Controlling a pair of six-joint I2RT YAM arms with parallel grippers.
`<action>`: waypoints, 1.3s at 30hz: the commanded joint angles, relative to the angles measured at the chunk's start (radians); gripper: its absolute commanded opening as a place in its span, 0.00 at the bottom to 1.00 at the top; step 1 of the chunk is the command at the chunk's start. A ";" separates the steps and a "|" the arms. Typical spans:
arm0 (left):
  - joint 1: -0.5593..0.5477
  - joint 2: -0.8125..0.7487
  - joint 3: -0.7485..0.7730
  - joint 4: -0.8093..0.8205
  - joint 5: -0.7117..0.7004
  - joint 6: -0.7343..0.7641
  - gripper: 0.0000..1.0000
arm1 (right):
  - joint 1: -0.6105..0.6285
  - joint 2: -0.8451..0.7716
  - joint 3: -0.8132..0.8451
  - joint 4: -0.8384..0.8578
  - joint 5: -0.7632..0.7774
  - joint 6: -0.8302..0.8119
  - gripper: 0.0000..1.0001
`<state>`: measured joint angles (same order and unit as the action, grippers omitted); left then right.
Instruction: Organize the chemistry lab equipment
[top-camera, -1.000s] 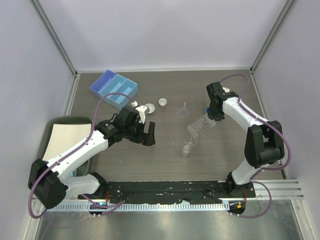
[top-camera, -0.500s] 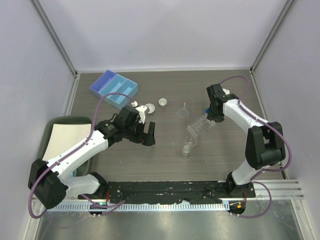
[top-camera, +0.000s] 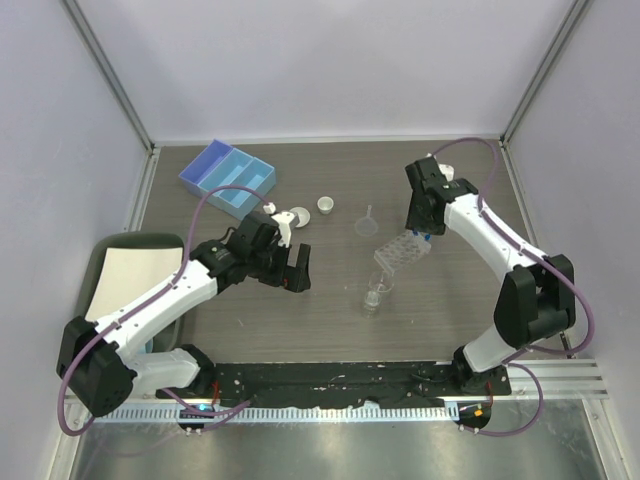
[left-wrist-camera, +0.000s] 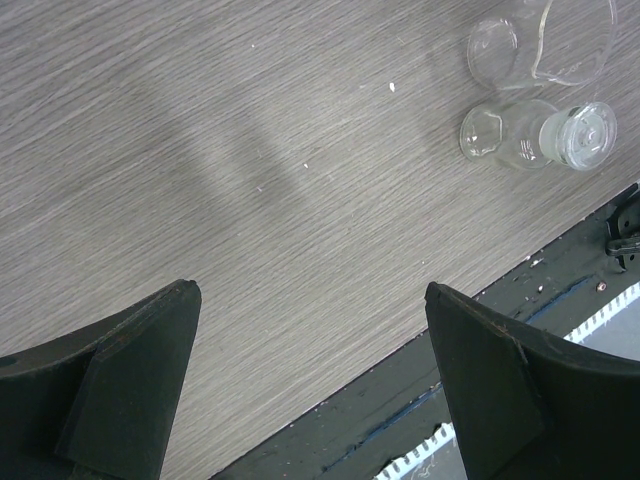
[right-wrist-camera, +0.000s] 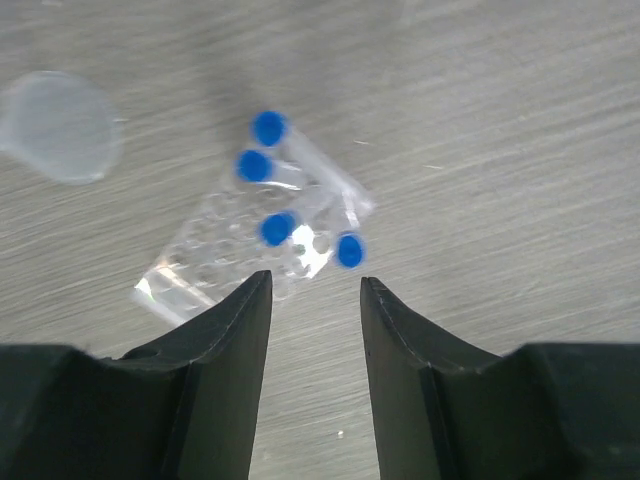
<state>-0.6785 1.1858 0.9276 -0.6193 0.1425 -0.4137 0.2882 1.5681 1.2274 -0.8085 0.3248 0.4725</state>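
A clear plastic tube rack (top-camera: 399, 251) (right-wrist-camera: 232, 252) lies right of centre, with several blue-capped test tubes (right-wrist-camera: 278, 228) at its far end. My right gripper (top-camera: 419, 228) (right-wrist-camera: 315, 285) hovers just above that end, open, nothing between its fingers. The clear funnel (top-camera: 368, 222) (right-wrist-camera: 58, 126) lies left of the rack. Nearer me stands the glass beaker (top-camera: 376, 296) (left-wrist-camera: 560, 40). Two white dishes (top-camera: 326, 205) (top-camera: 295, 217) sit at centre back. My left gripper (top-camera: 295, 270) (left-wrist-camera: 310, 295) hangs wide open over bare table, left of the beaker.
A blue compartment tray (top-camera: 228, 177) sits at the back left. A dark mat with a white sheet (top-camera: 125, 275) lies at the left edge. A small stoppered clear flask (left-wrist-camera: 525, 135) rests beside the beaker. A black strip (left-wrist-camera: 400, 400) borders the near table edge.
My right gripper has opened and drawn back up from the rack end. The left arm has not moved.
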 joint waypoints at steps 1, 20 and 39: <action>0.004 0.011 0.034 0.003 0.009 0.001 1.00 | 0.109 -0.048 0.124 -0.050 0.040 0.008 0.47; 0.004 0.021 0.034 -0.002 -0.001 0.001 1.00 | 0.292 0.205 0.149 0.043 -0.101 -0.052 0.45; 0.004 0.031 0.034 0.000 -0.001 0.001 1.00 | 0.402 0.290 0.104 0.081 -0.089 -0.058 0.01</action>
<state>-0.6785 1.2163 0.9276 -0.6212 0.1421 -0.4137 0.6933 1.8442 1.3441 -0.7624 0.2230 0.4210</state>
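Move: The clear test-tube rack with its blue-capped tubes sits almost under the half-open right hand, its middle about 2 cm ahead, 4 cm left and 8 cm below. The funnel stands some 13 cm left and 6 cm ahead of the hand; the beaker is about 10 cm left and 6 cm back, both roughly 9 cm below. From the left hand, the rack is some 27 cm right, 9 cm ahead and 11 cm lower. The test-tube rack is left behind: the empty right hand rises about 4 cm as it swings left past the rack's left end, then sinks well below its starting height while easing back slightly, some 16 cm left in all. It ends over bare table between funnel and beaker, having turned nearly 30 degrees counter-clockwise, and its half-open fingers come shut with nothing visible between them. ##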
